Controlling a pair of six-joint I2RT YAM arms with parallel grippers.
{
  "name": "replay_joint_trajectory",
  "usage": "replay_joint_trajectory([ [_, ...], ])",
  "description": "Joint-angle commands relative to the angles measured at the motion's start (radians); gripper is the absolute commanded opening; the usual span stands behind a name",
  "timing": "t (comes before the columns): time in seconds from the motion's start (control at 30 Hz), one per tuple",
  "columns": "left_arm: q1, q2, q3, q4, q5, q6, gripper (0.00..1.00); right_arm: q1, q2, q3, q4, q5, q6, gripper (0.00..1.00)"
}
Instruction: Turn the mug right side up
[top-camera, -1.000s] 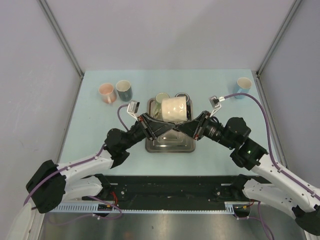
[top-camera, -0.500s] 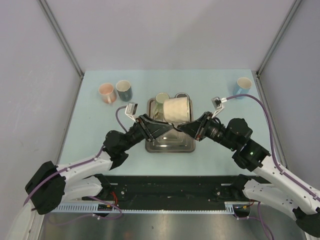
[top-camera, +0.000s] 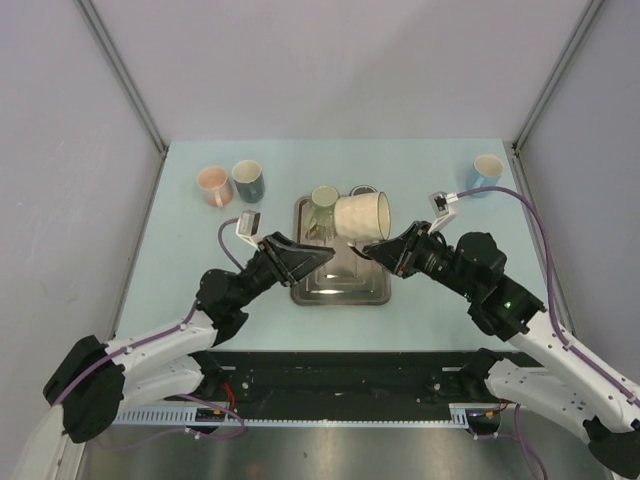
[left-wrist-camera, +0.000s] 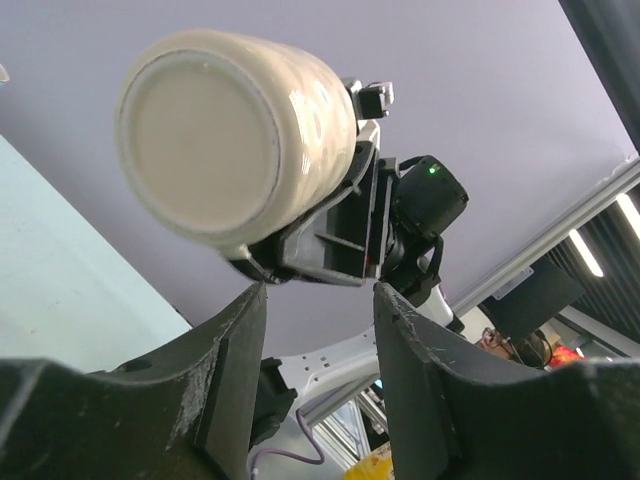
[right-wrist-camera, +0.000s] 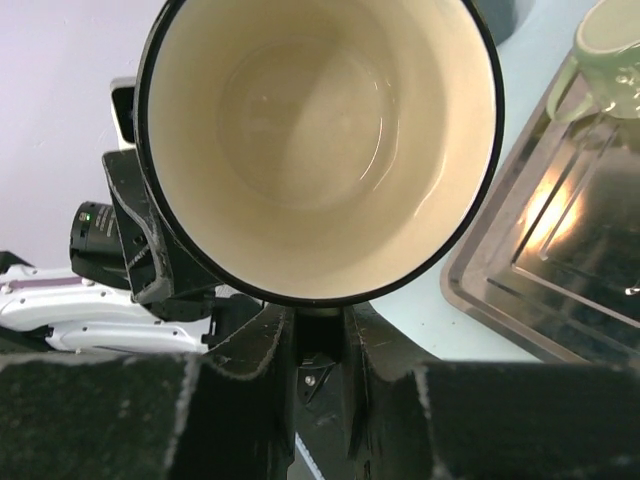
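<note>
A cream mug (top-camera: 362, 215) with a dark rim hangs on its side above the metal tray (top-camera: 340, 292). Its mouth faces my right wrist camera (right-wrist-camera: 320, 140) and its base faces my left wrist camera (left-wrist-camera: 230, 150). My right gripper (top-camera: 378, 250) is shut on the mug's handle, which the mug's body hides in the right wrist view; the gripper shows below the rim there (right-wrist-camera: 320, 320). My left gripper (top-camera: 322, 258) is open and empty, down and to the left of the mug and apart from it; in its own view (left-wrist-camera: 320, 295) its jaws stand spread.
A pale green mug (top-camera: 323, 205) stands upright at the tray's back edge, with a dark object (top-camera: 362, 190) beside it. A pink mug (top-camera: 212, 185) and a grey-blue mug (top-camera: 247, 180) stand at the back left. A light blue mug (top-camera: 486, 173) stands at the back right.
My left gripper has come off the mug and drawn back to the left. The mug, in my right gripper, has shifted right and turned so its mouth faces right.
</note>
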Motion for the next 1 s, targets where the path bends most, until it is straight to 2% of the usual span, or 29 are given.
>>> replay_joint_trajectory([
  [0.0,0.025,-0.044,-0.038,0.041,0.000,-0.013,0.52,-0.039,-0.036,0.102,0.068,0.004,-0.032,0.00],
  [0.23,0.052,-0.085,-0.079,0.032,0.022,-0.021,0.52,-0.104,-0.028,0.145,0.016,0.024,-0.069,0.00],
  [0.37,0.076,-0.157,-0.114,-0.024,0.022,-0.010,0.52,-0.174,0.039,0.280,-0.249,0.148,-0.175,0.00],
  [0.47,0.082,-0.250,-0.114,-0.148,0.011,0.040,0.52,-0.193,0.102,0.357,-0.377,0.370,-0.268,0.00],
  [0.5,0.082,-0.275,-0.110,-0.242,0.005,0.074,0.52,-0.199,0.116,0.371,-0.403,0.406,-0.284,0.00],
  [0.57,0.082,-0.350,-0.099,-0.322,-0.016,0.106,0.52,-0.234,0.161,0.397,-0.460,0.473,-0.314,0.00],
  [0.67,0.082,-0.439,-0.076,-0.481,-0.035,0.160,0.52,-0.299,0.216,0.411,-0.517,0.492,-0.325,0.00],
  [0.77,0.082,-0.507,-0.024,-0.728,-0.063,0.242,0.52,-0.391,0.274,0.412,-0.561,0.495,-0.342,0.00],
  [0.87,0.082,-0.560,-0.001,-0.842,-0.079,0.279,0.52,-0.483,0.320,0.404,-0.584,0.477,-0.347,0.00],
  [0.97,0.080,-0.603,-0.007,-0.888,-0.099,0.290,0.52,-0.552,0.372,0.400,-0.578,0.469,-0.362,0.00],
])
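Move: The right hand already holds the cream mug by its handle, on its side in the air; the blue mug, near which it is being taken, stands about 36 cm ahead and 32 cm to the right, some 27 cm lower. In the tray, the dark mug is roughly 27 cm ahead and 2 cm right, and the green mug 27 cm ahead and 7 cm left, both about 27 cm below. From the left hand, the blue mug lies some 38 cm ahead, 39 cm right and 28 cm down. Keeping its pinch on the cream mug's handle, the right hand swings it away from over the tray towards the blue mug, about 20 cm right and 12 cm forward, level at first and then sinking some 8 cm, while the wrist turns about 40 degrees clockwise, rolls about as far so that its left side dips, and tips somewhat down. The left hand, empty and its fingers still apart, backs off about 6 cm to its left and sinks a little, its wrist rolling and turning slightly counter-clockwise. ##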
